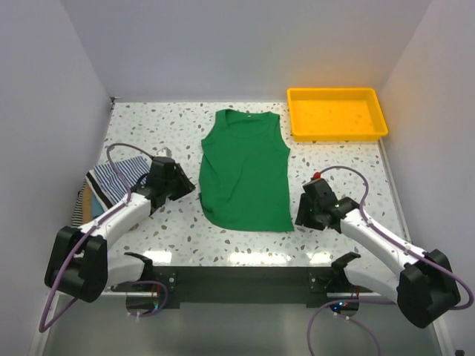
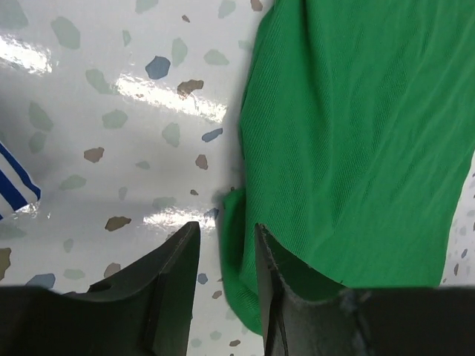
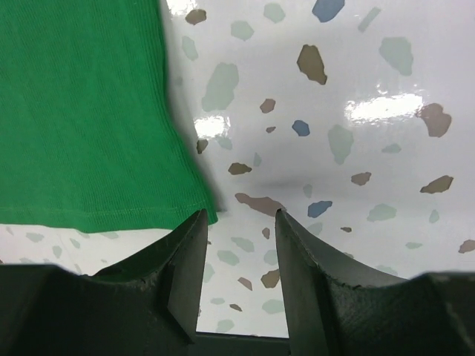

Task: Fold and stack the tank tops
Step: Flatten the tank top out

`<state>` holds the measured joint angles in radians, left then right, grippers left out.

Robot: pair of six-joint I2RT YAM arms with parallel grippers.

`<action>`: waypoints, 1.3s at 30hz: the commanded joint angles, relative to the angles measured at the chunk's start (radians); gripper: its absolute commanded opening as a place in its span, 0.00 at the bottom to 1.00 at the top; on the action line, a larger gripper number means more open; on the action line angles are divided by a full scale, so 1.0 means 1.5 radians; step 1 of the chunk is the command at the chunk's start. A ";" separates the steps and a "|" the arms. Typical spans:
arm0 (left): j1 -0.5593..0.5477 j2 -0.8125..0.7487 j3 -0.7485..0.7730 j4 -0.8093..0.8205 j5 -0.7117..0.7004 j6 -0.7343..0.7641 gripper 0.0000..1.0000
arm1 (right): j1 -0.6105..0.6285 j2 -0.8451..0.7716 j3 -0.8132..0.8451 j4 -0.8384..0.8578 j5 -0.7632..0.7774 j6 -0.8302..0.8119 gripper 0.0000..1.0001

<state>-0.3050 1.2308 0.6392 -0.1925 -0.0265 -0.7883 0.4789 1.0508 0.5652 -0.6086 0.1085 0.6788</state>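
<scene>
A plain green tank top (image 1: 245, 170) lies flat in the middle of the table, neck toward the far side. My left gripper (image 1: 188, 185) sits at its lower left edge. In the left wrist view this gripper (image 2: 226, 228) stands open, and a rolled bit of the green edge (image 2: 236, 248) lies in the gap with bare table beside it. My right gripper (image 1: 299, 215) is at the top's lower right corner. Seen from the right wrist, it (image 3: 240, 215) is open over bare table, with the green hem corner (image 3: 185, 208) just beside its left finger. A navy-white striped tank top (image 1: 119, 176) lies folded at the left wall.
A yellow plastic tray (image 1: 338, 133) stands at the back right. A tan cloth (image 1: 87, 206) peeks out under the striped top at the left edge, and a blue-white striped corner (image 2: 15, 187) shows in the left wrist view. Walls close in on both sides.
</scene>
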 commanded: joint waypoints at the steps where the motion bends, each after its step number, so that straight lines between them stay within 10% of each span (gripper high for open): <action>1: -0.005 0.007 -0.026 0.041 0.028 0.013 0.40 | 0.023 -0.013 -0.004 0.036 0.006 0.049 0.45; 20: -0.068 0.192 0.038 0.082 -0.035 0.047 0.35 | 0.098 0.225 0.122 0.100 0.084 0.012 0.45; 24: -0.074 0.215 0.069 0.037 -0.094 0.027 0.00 | 0.094 0.253 0.136 0.097 0.094 0.006 0.45; 39: -0.110 -0.140 -0.059 -0.239 -0.035 -0.179 0.06 | -0.031 0.262 0.139 0.099 0.059 -0.055 0.43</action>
<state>-0.4522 1.0767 0.6209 -0.4484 -0.1547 -0.9558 0.4328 1.4418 0.7364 -0.4767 0.2085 0.6292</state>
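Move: About 4 cm to the left hand's right and 6 cm below it, hardly ahead, is the small flap on the green tank top's left edge; the top's lower left corner is roughly 10 cm back and 8 cm right of that hand, and the striped stack about 23 cm left and 2 cm ahead. The right hand has the top's right edge some 4 cm ahead, 4 cm left and 3 cm below, with the hem's right corner 2 cm back, 2 cm left. Sinking about 6 cm and easing right, the left hand pinches the tank top's left edge, then draws it back towards the base and up, some 6 cm each. The right hand swings left and forward over the right edge, goes down with fingers staying part open, and drags the cloth outward to the right, its left finger still on the edge. ##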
